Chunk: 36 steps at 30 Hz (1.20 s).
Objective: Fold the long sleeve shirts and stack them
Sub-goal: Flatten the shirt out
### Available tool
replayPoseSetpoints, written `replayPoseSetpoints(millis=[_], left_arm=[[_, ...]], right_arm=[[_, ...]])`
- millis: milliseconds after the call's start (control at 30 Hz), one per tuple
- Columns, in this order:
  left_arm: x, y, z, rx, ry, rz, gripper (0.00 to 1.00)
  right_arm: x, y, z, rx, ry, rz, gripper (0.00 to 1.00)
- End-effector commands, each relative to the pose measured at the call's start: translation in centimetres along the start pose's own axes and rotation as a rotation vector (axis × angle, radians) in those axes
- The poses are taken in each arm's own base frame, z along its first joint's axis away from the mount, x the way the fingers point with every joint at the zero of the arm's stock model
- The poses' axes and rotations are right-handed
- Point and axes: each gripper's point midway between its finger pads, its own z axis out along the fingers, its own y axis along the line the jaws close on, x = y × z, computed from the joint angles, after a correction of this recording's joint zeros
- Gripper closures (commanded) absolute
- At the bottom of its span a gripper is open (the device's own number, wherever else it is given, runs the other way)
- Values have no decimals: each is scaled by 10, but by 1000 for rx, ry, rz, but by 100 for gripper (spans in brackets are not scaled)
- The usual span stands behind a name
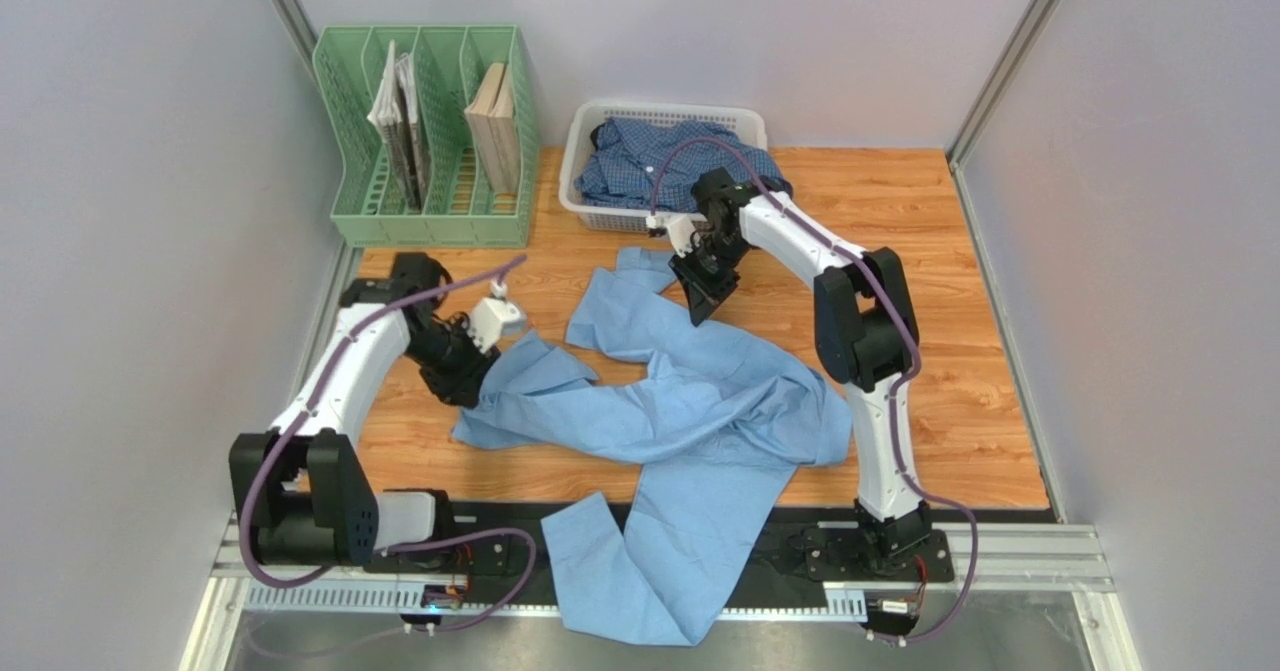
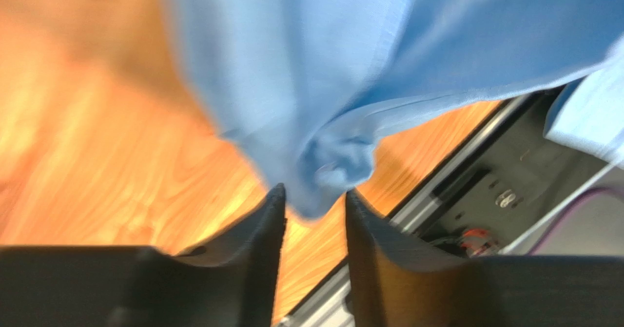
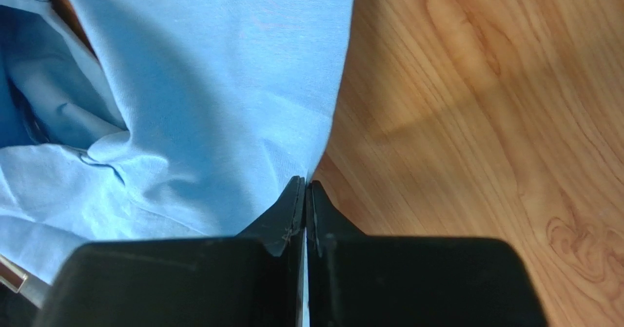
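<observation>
The light sky-blue shirt (image 1: 676, 401) lies crumpled across the wooden table, one part draping over the near edge. My left gripper (image 1: 475, 383) is at its left edge; in the left wrist view its jaws (image 2: 315, 195) stand apart, with a bunched fold of the shirt (image 2: 329, 64) just past the tips. My right gripper (image 1: 703, 304) is at the shirt's far edge. Its jaws (image 3: 305, 184) are shut, pinching the hem of the shirt (image 3: 220, 86). The darker checked shirt (image 1: 661, 161) lies in the white basket (image 1: 576, 176).
A green file rack (image 1: 428, 214) holding books stands at the back left. The white basket sits at the back centre, just behind my right gripper. Bare wooden table (image 1: 947, 281) shows on the right. Grey walls close in both sides.
</observation>
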Motion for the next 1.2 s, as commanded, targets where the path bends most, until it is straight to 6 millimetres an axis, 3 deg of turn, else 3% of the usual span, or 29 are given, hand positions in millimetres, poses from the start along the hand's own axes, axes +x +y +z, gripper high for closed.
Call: replayPoseSetpoints(millis=[0, 33, 67, 100, 133, 167, 233, 267, 300, 333, 367, 400, 433, 600, 767, 900, 1033, 1167], left_arm=[[-61, 16, -70, -31, -340, -33, 46], [-85, 19, -93, -63, -411, 8, 36], [-104, 14, -103, -49, -477, 31, 16], [-118, 14, -108, -47, -500, -2, 14], [-147, 11, -110, -51, -520, 82, 13], [-157, 16, -107, -80, -499, 85, 13], [-192, 24, -90, -70, -495, 58, 12], [-200, 31, -81, -69, -476, 33, 12], [-207, 38, -56, -12, -429, -52, 13], [-224, 40, -53, 5, -442, -58, 12], [-231, 41, -43, 39, -431, -79, 12], [-234, 46, -20, 87, -390, -119, 12], [-249, 42, -15, 109, -399, -123, 10], [-270, 39, 39, 99, -314, -126, 8], [-293, 26, 63, 92, -306, -139, 11], [-308, 12, 78, 150, -317, -156, 12], [-325, 0, 90, 172, -322, -160, 12], [-326, -7, 109, 172, -284, -165, 13]], right_arm=[[-9, 33, -80, 61, -189, -69, 100], [-7, 37, -89, 81, -218, -79, 100], [-3, 42, -97, 97, -239, -92, 100], [5, 45, -105, 124, -247, -101, 100], [11, 46, -106, 128, -238, -107, 100], [17, 47, -107, 132, -224, -109, 100], [34, 49, -105, 137, -191, -101, 100], [38, 49, -105, 137, -188, -103, 100], [43, 50, -104, 137, -184, -103, 100], [49, 53, -103, 136, -180, -101, 100], [53, 54, -102, 131, -175, -95, 100], [57, 57, -102, 122, -171, -93, 100], [65, 59, -99, 115, -159, -85, 100], [96, 68, -87, 81, -102, -51, 100], [132, 83, -75, 29, -54, -9, 100], [146, 86, -68, 16, -32, 3, 100], [147, 88, -69, 12, -37, 7, 100], [148, 93, -74, 2, -44, 14, 100]])
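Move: For the left hand, the shirt's far-left corner area lies about 14 cm ahead and 18 cm to the right, some 5 cm lower; the cuff beyond it is about 22 cm ahead and 23 cm right, the basket roughly 37 cm ahead and 27 cm right. The right hand already pinches the shirt's far edge; the bunched near-right part, where it takes this edge, lies about 16 cm back and 10 cm right, with the basket 24 cm ahead and 4 cm left of the hand. Back and to the right, the right hand draws its pinched edge some 18 cm towards the bunched near-right part, arching about 12 cm up before lowering partway. Meanwhile the left fingers, already loosening, open wide and leave the near-left cloth; that hand swings high, then right and forward, and comes down open beside the shirt's far-left corner, short of the basket. ##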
